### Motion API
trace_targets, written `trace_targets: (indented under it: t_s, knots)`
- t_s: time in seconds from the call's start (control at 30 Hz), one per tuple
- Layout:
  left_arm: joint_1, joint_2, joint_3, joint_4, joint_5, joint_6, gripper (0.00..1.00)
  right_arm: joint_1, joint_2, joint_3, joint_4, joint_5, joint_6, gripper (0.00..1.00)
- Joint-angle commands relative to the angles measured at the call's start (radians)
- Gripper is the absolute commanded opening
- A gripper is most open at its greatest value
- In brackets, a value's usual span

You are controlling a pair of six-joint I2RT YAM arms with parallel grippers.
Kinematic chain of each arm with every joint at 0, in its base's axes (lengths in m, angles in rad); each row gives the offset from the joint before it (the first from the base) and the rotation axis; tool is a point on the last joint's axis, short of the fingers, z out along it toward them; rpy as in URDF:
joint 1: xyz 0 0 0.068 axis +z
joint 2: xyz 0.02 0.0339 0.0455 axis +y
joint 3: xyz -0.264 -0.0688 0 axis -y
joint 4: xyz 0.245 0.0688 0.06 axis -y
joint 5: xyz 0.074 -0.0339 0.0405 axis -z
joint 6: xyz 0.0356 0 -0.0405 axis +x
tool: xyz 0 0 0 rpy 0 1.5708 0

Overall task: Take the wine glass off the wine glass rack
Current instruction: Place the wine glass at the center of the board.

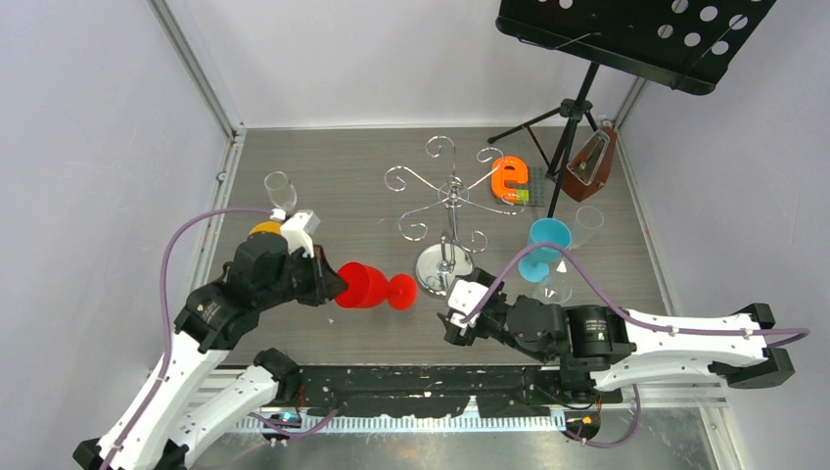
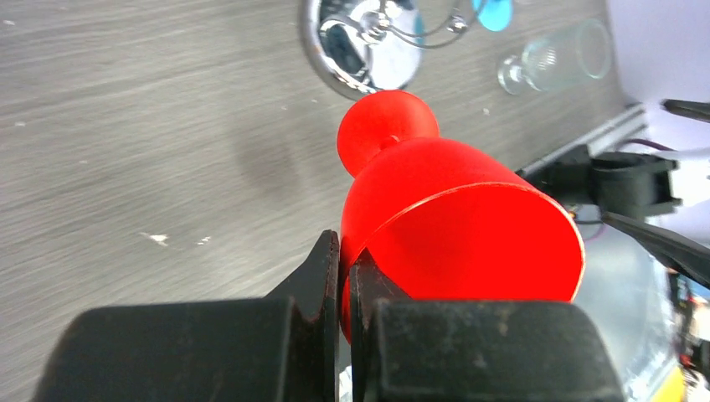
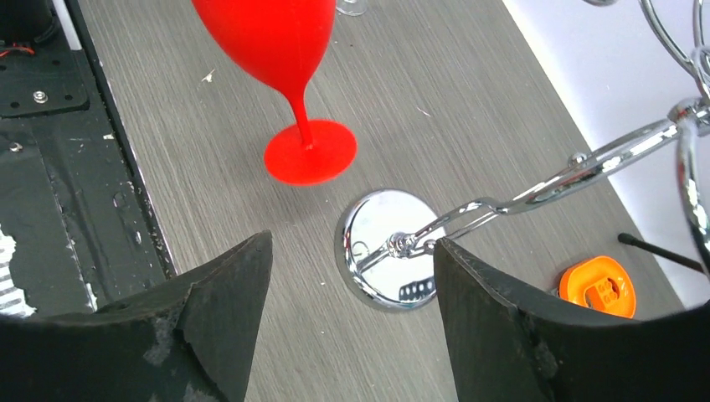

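The red wine glass [image 1: 367, 286] lies on its side in my left gripper [image 1: 333, 284], foot pointing right toward the wine glass rack [image 1: 450, 196]. In the left wrist view the left gripper [image 2: 345, 251] is shut on the rim of the red wine glass [image 2: 444, 218], one finger inside the bowl and one outside. The glass is apart from the rack's mirrored base [image 2: 368, 50]. My right gripper [image 1: 455, 318] stands open and empty just in front of the rack base [image 3: 389, 251], with the red glass [image 3: 276, 42] to its left. The right gripper [image 3: 352, 243] holds nothing.
A blue wine glass [image 1: 546, 245] and two clear glasses [image 1: 587, 225] [image 1: 556, 284] stand right of the rack. Another clear glass [image 1: 279, 186] is at the far left. An orange letter block [image 1: 509, 178], a metronome [image 1: 590, 166] and a black music stand [image 1: 626, 29] fill the back right.
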Motion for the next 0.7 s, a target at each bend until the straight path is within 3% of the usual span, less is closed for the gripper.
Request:
trace_targets:
  t_s: [0.0,0.17,0.23,0.5,0.67]
  knots:
    - [0.003,0.060,0.095,-0.067,-0.174,0.087,0.00,0.002,-0.046,0.040,0.008,0.051,0.089,0.77]
    - [0.006,0.153,0.185,-0.101,-0.309,0.143,0.00,0.001,-0.079,0.067,-0.019,0.065,0.145,0.80]
    - [0.008,0.211,0.221,-0.111,-0.341,0.168,0.00,0.002,-0.088,0.096,-0.047,0.065,0.177,0.87]
    - [0.117,0.373,0.289,-0.076,-0.345,0.241,0.00,0.001,-0.050,0.252,-0.253,0.046,0.273,0.99]
    - [0.222,0.443,0.284,-0.033,-0.296,0.264,0.00,0.002,-0.062,0.267,-0.275,0.030,0.307,0.95]
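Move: My left hand already has the red wine glass pinched at its rim. The open table spot for the glass lies about 14 cm straight ahead of this hand and 21 cm below. The yellow glass stands about 15 cm to that spot's left, level with it; the rack's base is some 20 cm to its right, also level. A clear glass stands roughly 10 cm beyond the yellow one. From my right hand the spot is some 18 cm ahead, 24 cm left. I carry the red wine glass on my left hand about 10 cm forward and 6 cm left, nearing the yellow glass, keeping the rim pinched while my wrist rolls some 30 degrees to swing the foot down beneath the bowl. The path rises a little, then starts sinking. My empty right hand backs off from the glass, up about 6 cm and a bit right, opening wider. ##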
